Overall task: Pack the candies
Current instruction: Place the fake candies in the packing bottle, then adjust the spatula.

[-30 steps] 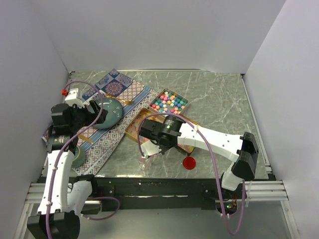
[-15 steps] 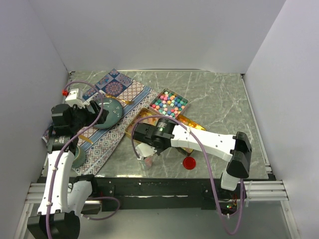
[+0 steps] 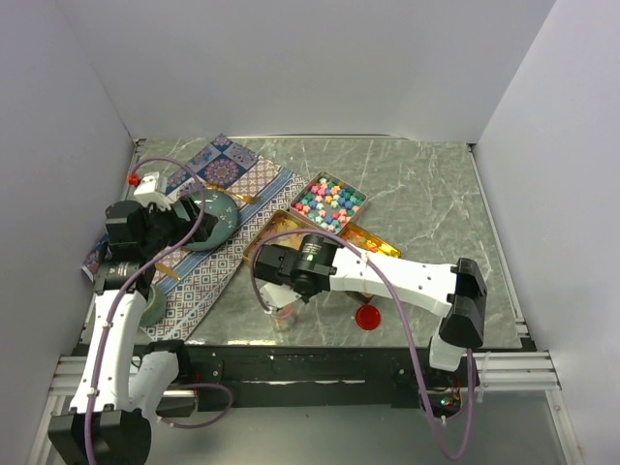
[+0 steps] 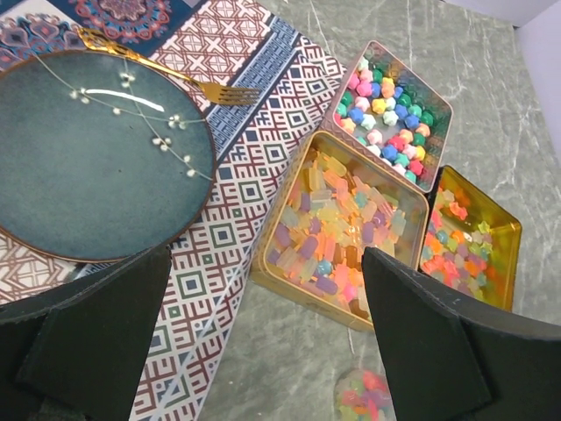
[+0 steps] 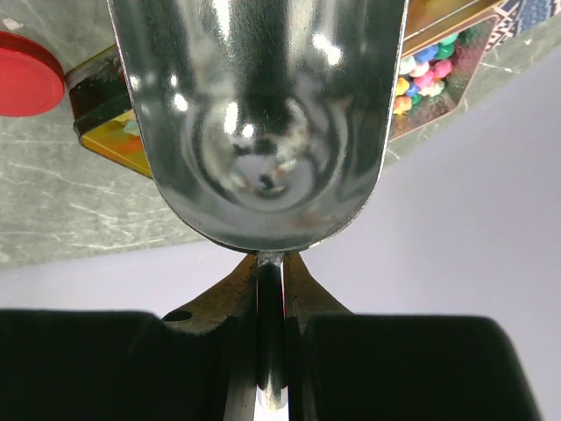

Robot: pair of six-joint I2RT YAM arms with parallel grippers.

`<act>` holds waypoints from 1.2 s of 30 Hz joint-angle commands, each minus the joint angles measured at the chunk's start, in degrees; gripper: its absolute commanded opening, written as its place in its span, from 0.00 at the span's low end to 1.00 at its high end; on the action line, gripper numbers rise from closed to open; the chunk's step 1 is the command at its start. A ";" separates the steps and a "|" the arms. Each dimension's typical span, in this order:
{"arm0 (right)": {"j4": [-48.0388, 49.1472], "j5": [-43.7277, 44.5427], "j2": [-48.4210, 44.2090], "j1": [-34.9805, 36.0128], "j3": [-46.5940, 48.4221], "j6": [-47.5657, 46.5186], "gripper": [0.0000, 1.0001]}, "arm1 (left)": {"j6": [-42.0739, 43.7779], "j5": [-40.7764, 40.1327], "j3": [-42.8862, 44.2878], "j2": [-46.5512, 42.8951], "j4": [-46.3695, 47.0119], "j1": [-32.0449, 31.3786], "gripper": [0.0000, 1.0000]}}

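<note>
The candies fill three gold tins: pastel ones, translucent yellow-pink ones and orange-yellow ones. More candies lie in a small clear jar near the table's front edge. My right gripper is shut on the thin handle of a metal scoop, whose bowl looks empty, just above the jar. Over the teal plate, my left gripper stands wide open with nothing between its fingers.
A patterned placemat carries the plate and a gold fork. A red round disc lies right of the jar. A greenish cup sits by the left arm. White walls close in the table.
My right arm has moved only a little with the scoop, staying over the small jar. The left arm has shifted only slightly.
</note>
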 commanded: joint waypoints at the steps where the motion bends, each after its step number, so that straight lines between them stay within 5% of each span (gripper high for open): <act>1: -6.24 2.55 -0.46 0.02 4.41 1.70 0.00 | -2.65 2.18 0.61 0.74 2.27 -0.47 0.97; 6: -5.71 -3.58 1.91 -5.58 14.96 7.32 0.00 | -5.46 9.63 0.34 1.80 3.59 -0.82 0.97; 12: 4.65 -15.63 1.74 -13.42 12.60 13.04 0.00 | -8.19 25.01 -0.89 3.73 11.85 -1.78 0.98; 21: 10.28 -21.34 6.31 -15.45 18.82 12.79 0.00 | -7.58 26.97 3.68 13.83 12.47 -6.62 0.99; 29: 14.85 -23.81 5.79 -15.89 22.71 13.13 0.00 | -6.43 27.31 7.28 21.65 11.77 -7.50 0.86; 32: 16.35 -26.61 4.12 -16.77 22.08 15.15 0.00 | -7.75 32.47 7.64 23.85 14.12 -7.50 0.71; 34: 15.91 -30.99 3.85 -18.43 23.48 16.38 0.00 | -10.11 36.43 7.03 25.78 16.41 -7.41 0.44; 36: 15.91 -33.73 3.50 -19.75 24.45 17.97 0.00 | -12.40 42.95 6.58 27.19 20.29 -7.41 0.01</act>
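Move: The scoop's bowl is aimed at by the left gripper and lies roughly 19 cm to its right, 14 cm back and 8 cm lower. The right gripper holds the handle, with the left gripper about 20 cm to its left, 7 cm ahead and 4 cm higher. From the right hand, the packing bottle is about 7 cm back, 4 cm left and 15 cm down; the jelly candy tray is some 8 cm ahead, 4 cm left and 18 cm down. Bring the two grippers together above the jelly candy tray. Keep the right fingers shut on the handle and carry the scoop away from the bottle, forward about 8 cm, left nearly as far and somewhat up, rolling its left side up some 40 degrees. Swing the left gripper about 11 cm right, turning clockwise, and at the end start closing its wide-open fingers around the scoop's bowl. ##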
